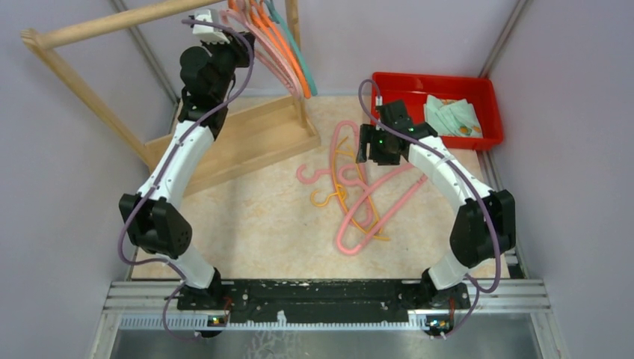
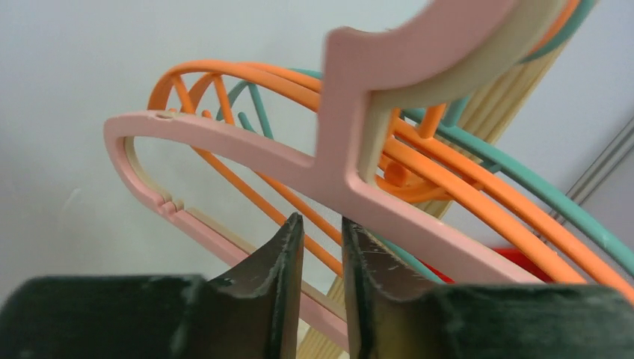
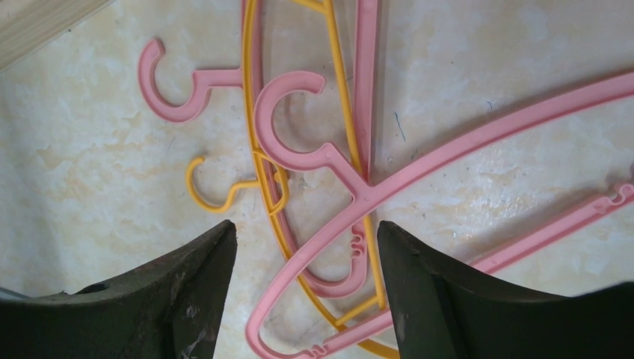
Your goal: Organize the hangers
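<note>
Several hangers (image 1: 278,52) in pink, orange, teal and beige hang together on the wooden rack's pole. My left gripper (image 2: 321,221) sits high up just below the nearest pink hanger (image 2: 247,146). Its jaws stand a narrow gap apart with nothing between them. Orange hangers (image 2: 478,202) and a teal hanger (image 2: 538,191) hang behind the pink one. On the table lies a tangle of pink hangers (image 3: 448,146) and a yellow hanger (image 3: 254,149). My right gripper (image 3: 305,226) hovers open above that pile (image 1: 366,206), touching none of it.
The wooden rack's pole (image 1: 112,24) slants across the top left, and its base (image 1: 239,142) rests on the table beside the pile. A red bin (image 1: 396,81) holding a light green cloth (image 1: 452,116) stands at the back right. Purple cables run along both arms.
</note>
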Motion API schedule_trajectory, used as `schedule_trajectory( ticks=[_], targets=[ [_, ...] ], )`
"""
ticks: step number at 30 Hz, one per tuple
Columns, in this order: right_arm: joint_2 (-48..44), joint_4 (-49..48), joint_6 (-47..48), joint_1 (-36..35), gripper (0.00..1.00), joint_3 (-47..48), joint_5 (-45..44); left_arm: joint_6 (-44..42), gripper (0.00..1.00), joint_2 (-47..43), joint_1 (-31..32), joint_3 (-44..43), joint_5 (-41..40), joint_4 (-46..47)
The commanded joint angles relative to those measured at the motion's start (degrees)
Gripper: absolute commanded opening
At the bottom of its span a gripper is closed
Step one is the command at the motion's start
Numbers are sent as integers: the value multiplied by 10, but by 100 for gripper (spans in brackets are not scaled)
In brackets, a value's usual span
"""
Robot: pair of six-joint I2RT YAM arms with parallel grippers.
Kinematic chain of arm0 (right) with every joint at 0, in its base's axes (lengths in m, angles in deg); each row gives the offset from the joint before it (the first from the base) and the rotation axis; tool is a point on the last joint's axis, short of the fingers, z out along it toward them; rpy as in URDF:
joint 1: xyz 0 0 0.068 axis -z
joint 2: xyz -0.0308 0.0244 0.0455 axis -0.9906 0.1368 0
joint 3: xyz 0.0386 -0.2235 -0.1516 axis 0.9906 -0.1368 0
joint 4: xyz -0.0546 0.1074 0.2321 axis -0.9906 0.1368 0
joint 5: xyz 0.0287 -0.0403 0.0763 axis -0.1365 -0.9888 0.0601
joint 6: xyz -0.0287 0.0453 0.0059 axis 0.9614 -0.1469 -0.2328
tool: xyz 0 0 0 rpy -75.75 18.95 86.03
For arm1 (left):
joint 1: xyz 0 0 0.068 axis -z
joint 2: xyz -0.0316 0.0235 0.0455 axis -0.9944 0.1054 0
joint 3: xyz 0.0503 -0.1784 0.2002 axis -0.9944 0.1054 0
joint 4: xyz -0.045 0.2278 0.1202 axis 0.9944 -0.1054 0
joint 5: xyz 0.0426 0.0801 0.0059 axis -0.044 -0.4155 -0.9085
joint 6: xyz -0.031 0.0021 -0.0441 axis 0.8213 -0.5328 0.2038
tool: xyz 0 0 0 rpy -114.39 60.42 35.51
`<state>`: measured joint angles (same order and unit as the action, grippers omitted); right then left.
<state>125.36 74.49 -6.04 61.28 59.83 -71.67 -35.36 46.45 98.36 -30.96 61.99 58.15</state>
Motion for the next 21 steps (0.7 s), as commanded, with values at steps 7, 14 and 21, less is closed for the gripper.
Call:
schedule_trajectory(
  ticks=[7, 14, 21],
  targets=[
    [-26, -15, 21, 3, 71, 0, 0, -48, 86, -131, -18, 12, -2, -116],
    [-14, -14, 28, 3, 70, -27, 6, -40, 92, -225, -31, 56, 43, -228],
    [24, -33, -4, 3, 68, -82, -23, -10, 91, -294, -33, 124, 90, -317]
  ],
)
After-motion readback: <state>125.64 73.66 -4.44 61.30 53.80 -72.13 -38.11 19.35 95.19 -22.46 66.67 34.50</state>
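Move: The upper loose pink hanger on the table lies about 24 cm back, 31 cm right and 46 cm below the left hand. The hung pink hanger is at that hand's fingertips, some 3 cm ahead and 3 cm right, with the beige one 3 cm ahead and 6 cm right. From the right hand, the loose pink hanger is about 7 cm back, 2 cm right and 16 cm down; the yellow hanger is 4 cm back and 4 cm left. The hung pink hanger is left on the rail as the left fingers, at its frame and only slightly parted at first, spread wide. The left hand backs away about 14 cm, drifting 5 cm left, rising some 6 cm and then starting to sink. Late on, the right hand, still open, lowers about 4 cm and eases 2 cm back towards the loose pink hanger, its fingers tipping slightly steeper. ##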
